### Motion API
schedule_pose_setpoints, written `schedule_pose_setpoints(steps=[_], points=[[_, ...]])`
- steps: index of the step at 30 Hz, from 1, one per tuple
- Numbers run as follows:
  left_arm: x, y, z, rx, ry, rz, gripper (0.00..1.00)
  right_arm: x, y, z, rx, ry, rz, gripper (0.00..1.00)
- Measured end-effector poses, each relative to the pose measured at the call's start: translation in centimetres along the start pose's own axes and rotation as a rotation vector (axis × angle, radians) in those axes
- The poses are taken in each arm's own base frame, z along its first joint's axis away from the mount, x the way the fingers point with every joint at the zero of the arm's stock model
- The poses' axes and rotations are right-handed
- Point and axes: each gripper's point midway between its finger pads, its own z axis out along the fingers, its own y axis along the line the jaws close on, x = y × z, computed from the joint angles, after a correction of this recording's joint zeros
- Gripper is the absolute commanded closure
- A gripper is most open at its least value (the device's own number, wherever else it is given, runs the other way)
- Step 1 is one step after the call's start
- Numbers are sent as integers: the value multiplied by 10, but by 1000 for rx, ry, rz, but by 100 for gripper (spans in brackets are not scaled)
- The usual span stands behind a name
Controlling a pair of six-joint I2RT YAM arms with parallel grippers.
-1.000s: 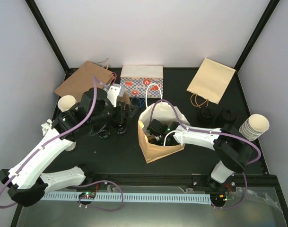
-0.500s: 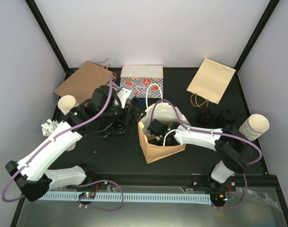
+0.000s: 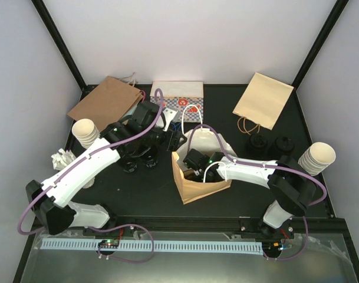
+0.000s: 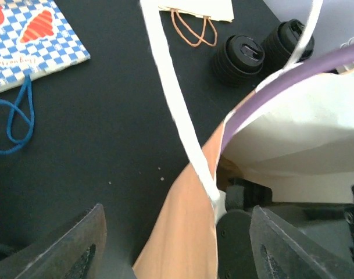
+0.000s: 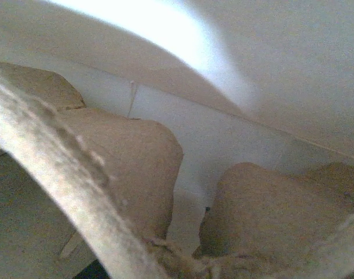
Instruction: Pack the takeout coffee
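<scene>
Two small black takeout coffee cups (image 3: 130, 165) (image 3: 150, 158) stand on the dark table left of the open brown paper bag (image 3: 194, 190), partly under my left arm. My left gripper (image 3: 174, 141) (image 4: 182, 250) is open, and its jaws straddle the bag's left rim (image 4: 182, 232) and white handle (image 4: 165, 75). My right gripper (image 3: 194, 160) is down inside the bag. Its wrist view shows only a brown cardboard tray (image 5: 136, 163) against the bag's white inner wall. Its fingers are hidden.
Two ribbed black stacks (image 3: 257, 143) (image 4: 240, 58) sit right of the bag, beside stacked white cups (image 3: 316, 158). A stack of white cups (image 3: 85, 131) and crumpled paper (image 3: 62, 158) are at the left. Flat brown (image 3: 105, 100), checkered (image 3: 176, 94) and tan (image 3: 263, 100) bags lie at the back.
My left arm has swung right and forward, bringing its gripper from over the black cups to the bag's left rim. The right arm has stayed inside the bag.
</scene>
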Motion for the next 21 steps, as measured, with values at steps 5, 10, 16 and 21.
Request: schedule_pose_setpoints(steps=[5, 10, 16, 21], points=[[-6, 5, 17, -13, 28, 2, 46, 0, 1, 0, 0, 1, 4, 76], [-1, 9, 29, -18, 65, 4, 61, 1, 2, 0, -2, 2, 12, 76], [2, 8, 30, -8, 83, 15, 88, 1, 3, 0, -2, 2, 12, 76], [2, 7, 30, -5, 86, 20, 98, 1, 3, 0, -1, 1, 17, 76]])
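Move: The far handle's left root, on the bag's rim by its far left corner, lies just under the left gripper: about 2 cm ahead, 2 cm right and 3 cm below. The cup carrier in the bag is roughly 7 cm back, 4 cm right and 24 cm below; the nearer black cup stands level with the gripper, 13 cm left and 24 cm below. From the right hand, that root is about 9 cm ahead, 2 cm left and 21 cm above. Bring the left gripper down onto the bag's far left rim, sinking about 2.5 cm while easing some 1.5 cm forward and a little less to the right, its jaws closing all the way. Then hold there and finish the pinch, catching the paper edge at the white handle's root between the fingertips. Keep the right hand still, down inside the bag. ##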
